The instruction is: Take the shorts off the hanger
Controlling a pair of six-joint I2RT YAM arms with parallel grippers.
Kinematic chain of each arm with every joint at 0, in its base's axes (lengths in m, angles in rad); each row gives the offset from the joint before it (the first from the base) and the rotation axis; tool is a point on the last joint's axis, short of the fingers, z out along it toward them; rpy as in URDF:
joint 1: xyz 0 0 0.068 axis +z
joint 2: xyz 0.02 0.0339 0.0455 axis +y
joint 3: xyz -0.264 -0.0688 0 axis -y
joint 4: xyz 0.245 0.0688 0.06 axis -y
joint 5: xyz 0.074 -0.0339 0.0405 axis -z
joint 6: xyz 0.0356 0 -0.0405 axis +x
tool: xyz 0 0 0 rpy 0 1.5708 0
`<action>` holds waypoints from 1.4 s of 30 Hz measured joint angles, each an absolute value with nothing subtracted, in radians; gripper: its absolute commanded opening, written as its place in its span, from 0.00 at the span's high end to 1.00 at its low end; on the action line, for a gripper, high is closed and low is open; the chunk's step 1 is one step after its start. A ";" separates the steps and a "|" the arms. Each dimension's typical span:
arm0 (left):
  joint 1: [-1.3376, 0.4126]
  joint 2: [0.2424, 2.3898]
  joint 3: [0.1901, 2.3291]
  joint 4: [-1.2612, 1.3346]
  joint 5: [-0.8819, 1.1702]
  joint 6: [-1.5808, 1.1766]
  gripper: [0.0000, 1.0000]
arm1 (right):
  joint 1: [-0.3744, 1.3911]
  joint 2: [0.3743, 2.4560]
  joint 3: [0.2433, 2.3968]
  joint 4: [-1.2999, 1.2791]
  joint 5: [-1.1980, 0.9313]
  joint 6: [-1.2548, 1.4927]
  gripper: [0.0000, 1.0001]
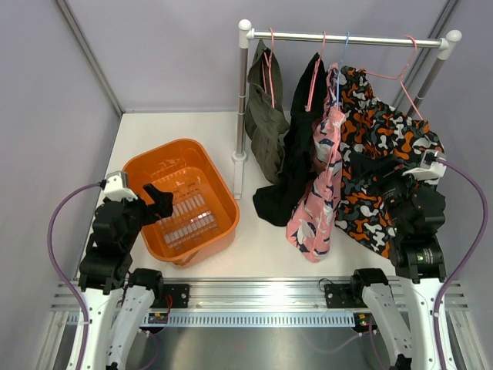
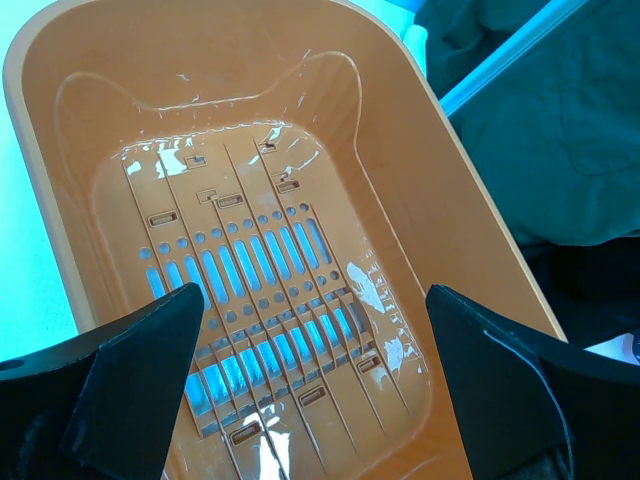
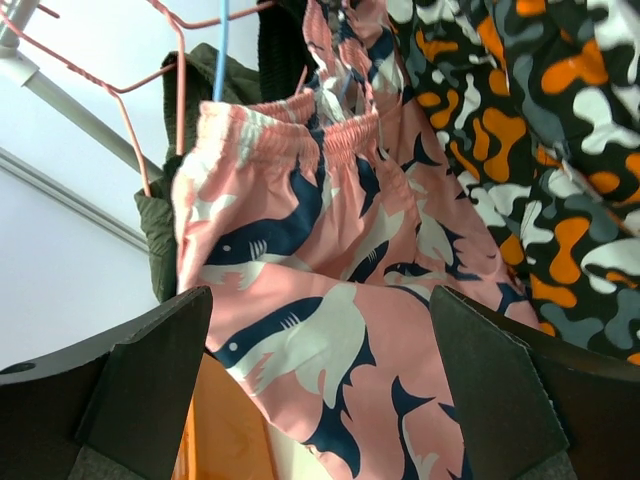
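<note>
Four shorts hang on hangers from a rail (image 1: 347, 38): olive green shorts (image 1: 266, 116), black shorts (image 1: 296, 154), pink shark-print shorts (image 1: 320, 185) and orange-black-grey camouflage shorts (image 1: 381, 139). My right gripper (image 1: 389, 185) is open and empty, high up by the camouflage shorts. In the right wrist view the gripper (image 3: 320, 300) faces the pink shorts (image 3: 330, 250), which hang on a blue hanger (image 3: 222, 50), with the camouflage shorts (image 3: 540, 130) to the right and the olive shorts (image 3: 160, 230) to the left. My left gripper (image 1: 158, 202) is open and empty over the orange basket (image 1: 223, 193).
The rack's white left post (image 1: 242, 100) stands beside the basket. A tilted pink hanger (image 1: 400, 73) sits at the rail's right end. In the left wrist view the open gripper (image 2: 312, 295) looks into the basket (image 2: 420, 140), which holds nothing.
</note>
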State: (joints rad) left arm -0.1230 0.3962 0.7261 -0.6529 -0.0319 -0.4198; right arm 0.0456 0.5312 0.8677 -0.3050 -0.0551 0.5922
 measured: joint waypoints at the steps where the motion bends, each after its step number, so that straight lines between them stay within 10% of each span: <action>1: -0.123 0.394 0.726 -0.653 -0.032 -0.420 0.01 | 0.046 0.532 0.881 -0.310 -0.055 0.583 0.00; 19: -0.123 0.392 0.726 -0.640 0.021 -0.419 0.01 | 0.044 1.278 1.896 -0.412 0.011 0.274 0.01; 42: -0.123 0.372 0.726 -0.634 0.057 -0.415 0.01 | -0.038 1.346 1.856 -0.490 0.271 0.102 0.00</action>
State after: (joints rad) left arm -0.1234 0.3721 0.7258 -0.6342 0.0574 -0.4152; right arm -0.0383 1.3457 1.8557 -0.4896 0.2714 0.1017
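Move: The neck of the rightmost pink hanger, carrying the camo shorts, is about 18 cm ahead of the right hand, 6 cm to its right and 10 cm above. The camo shorts hang below it, some 13 cm ahead of this hand, 1 cm to its right and 5 cm below. The pink shark shorts are about 10 cm ahead, 11 cm left and 5 cm below. From the left hand the hanger neck lies some 22 cm ahead, 64 cm right and 21 cm higher. Lift the open right gripper steeply, clear of the shorts, some 22 cm, then send it forward and down towards the rightmost pink hanger. From there ease a little back and swing right, ending about 15 cm higher and 14 cm farther out than at the start. Roll its left side down nearly 30 degrees and turn it clockwise meanwhile, fingers kept wide open. ##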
